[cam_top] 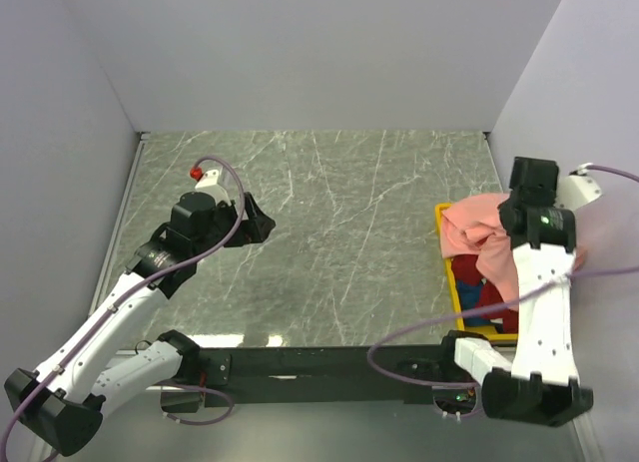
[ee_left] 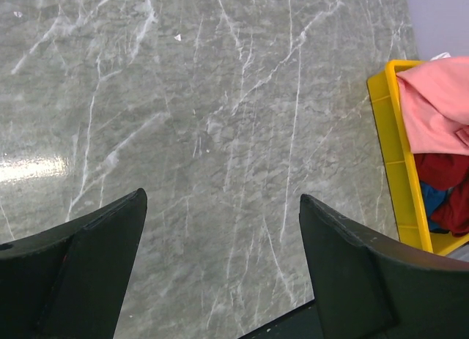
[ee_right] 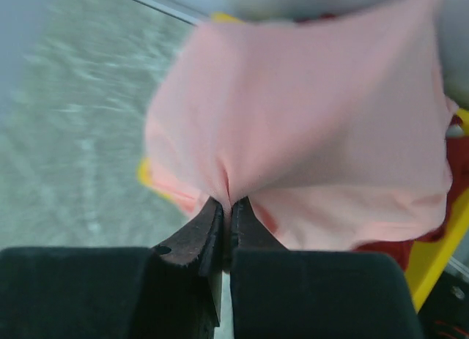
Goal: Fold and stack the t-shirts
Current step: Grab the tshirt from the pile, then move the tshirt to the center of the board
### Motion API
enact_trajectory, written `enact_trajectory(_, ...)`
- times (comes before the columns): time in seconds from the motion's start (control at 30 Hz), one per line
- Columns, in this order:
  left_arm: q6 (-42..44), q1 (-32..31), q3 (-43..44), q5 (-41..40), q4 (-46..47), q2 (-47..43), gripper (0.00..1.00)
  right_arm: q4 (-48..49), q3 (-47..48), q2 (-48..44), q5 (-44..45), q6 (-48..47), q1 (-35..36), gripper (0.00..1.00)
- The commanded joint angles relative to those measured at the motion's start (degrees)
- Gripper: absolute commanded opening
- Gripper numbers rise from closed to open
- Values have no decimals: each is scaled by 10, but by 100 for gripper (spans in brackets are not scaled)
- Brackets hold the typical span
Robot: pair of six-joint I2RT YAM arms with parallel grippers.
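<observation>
A salmon-pink t-shirt (cam_top: pixel 477 229) hangs lifted over the yellow bin (cam_top: pixel 445 252) at the table's right edge. My right gripper (ee_right: pixel 229 201) is shut on a pinched fold of this pink t-shirt (ee_right: pixel 308 127); the gripper itself is hidden under its wrist in the top view. A deep red t-shirt (cam_top: pixel 479 297) with a bit of dark blue cloth (cam_top: pixel 477 313) lies in the bin below; both also show in the left wrist view (ee_left: pixel 443 170). My left gripper (cam_top: pixel 262 223) is open and empty above the left part of the table, far from the bin.
The yellow bin (ee_left: pixel 388 145) sits against the right wall. White walls close the table on the left, back and right. The grey marble table (cam_top: pixel 339 223) spreads between the arms. A black rail (cam_top: pixel 319 362) runs along the near edge.
</observation>
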Motion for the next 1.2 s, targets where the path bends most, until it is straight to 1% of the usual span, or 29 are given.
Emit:
enact_trajectory(0.0,-2,1,29,8,2,-6,90,29,65,-56,-56,-61,-3,0)
enact_trajectory(0.07,-2,1,30,8,3,-7,90,44,93,-69,-91,-80,-3,0)
enact_trajectory(0.1,-4,1,31,8,4,-7,90,55,100,-79,-137,-91,-3,0)
enact_trajectory(0.13,-5,1,32,8,6,-8,90,66,120,-79,-155,-98,-3,0)
enact_trajectory(0.17,-6,1,34,8,8,-8,90,69,130,-72,-171,-101,-2,0)
enact_trajectory(0.2,-9,2,36,8,9,-9,90,73,141,-67,-208,-106,8,0)
enact_trajectory(0.27,-11,1,44,8,8,-9,90,79,179,-39,-232,-109,28,0)
enact_trajectory(0.3,-12,1,47,8,7,-9,90,82,194,-29,-233,-113,70,0)
enact_trajectory(0.37,-15,1,57,-19,4,-9,90,70,256,8,-187,-114,139,0)
enact_trajectory(0.4,-18,1,61,-23,2,-10,90,69,276,19,-180,-116,195,0)
enact_trajectory(0.43,-20,1,65,-30,1,-10,90,72,313,31,-181,-116,215,0)
enact_trajectory(0.5,-26,1,74,-52,-2,-11,91,79,348,63,-184,-112,259,0)
enact_trajectory(0.53,-29,2,77,-61,-2,-11,91,83,382,75,-185,-111,297,0)
enact_trajectory(0.6,-34,2,88,-89,-9,-15,91,92,415,108,-192,-111,340,0)
enact_trajectory(0.63,-36,2,93,-99,-11,-17,91,98,453,121,-190,-113,359,0)
enact_trajectory(0.67,-38,2,101,-110,-14,-21,92,99,474,148,-189,-114,400,0)
enact_trajectory(0.7,-43,2,106,-135,-21,-22,91,100,496,163,-189,-119,417,0)
enact_trajectory(0.73,-44,4,110,-144,-23,-25,91,101,544,179,-192,-121,437,0)
enact_trajectory(0.77,-44,4,122,-153,-25,-29,90,99,571,210,-194,-125,465,0)
enact_trajectory(0.8,-43,5,128,-167,-29,-31,90,98,597,225,-198,-132,477,0)
enact_trajectory(0.83,-42,6,139,-174,-37,-33,90,90,646,240,-201,-133,483,0)
enact_trajectory(0.9,-41,6,148,-188,-41,-35,90,91,682,267,-215,-130,493,0)
enact_trajectory(1.0,-39,7,155,-199,-48,-40,89,125,642,245,-226,-128,492,0)
enact_trajectory(1.03,-41,7,153,-204,-48,-41,89,153,595,235,-217,-129,491,0)
enact_trajectory(1.07,-41,7,150,-206,-46,-43,89,161,574,218,-207,-130,488,0)
enact_trajectory(1.1,-44,7,145,-205,-44,-44,88,173,536,214,-202,-133,470,0)
enact_trajectory(1.17,-54,7,129,-199,-31,-44,87,175,504,214,-234,-119,434,0)
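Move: The pink t-shirt is pinched in my right fingers, its middle some 10 cm below and 3 cm left of them. The open middle of the table, where it is headed, lies about 44 cm to that hand's left, 4 cm farther out and 25 cm down. The yellow bin is some 21 cm below and 4 cm back, 1 cm left; the dark red shirt in it about 8 cm back, 3 cm left. From my empty left hand the pink t-shirt is roughly 52 cm right, level ahead, 8 cm lower, and the table's middle 10 cm right, 5 cm ahead. Keeping its pinch on the pink t-shirt, my right hand first goes steeply up off the bin, then sweeps fast about 33 cm left, still climbing, out over the table, while the wrist swings some 70 degrees counter-clockwise and tips the fingers up towards level. My left hand, still open, rises around 11 cm and shifts left, turning slightly counter-clockwise. ##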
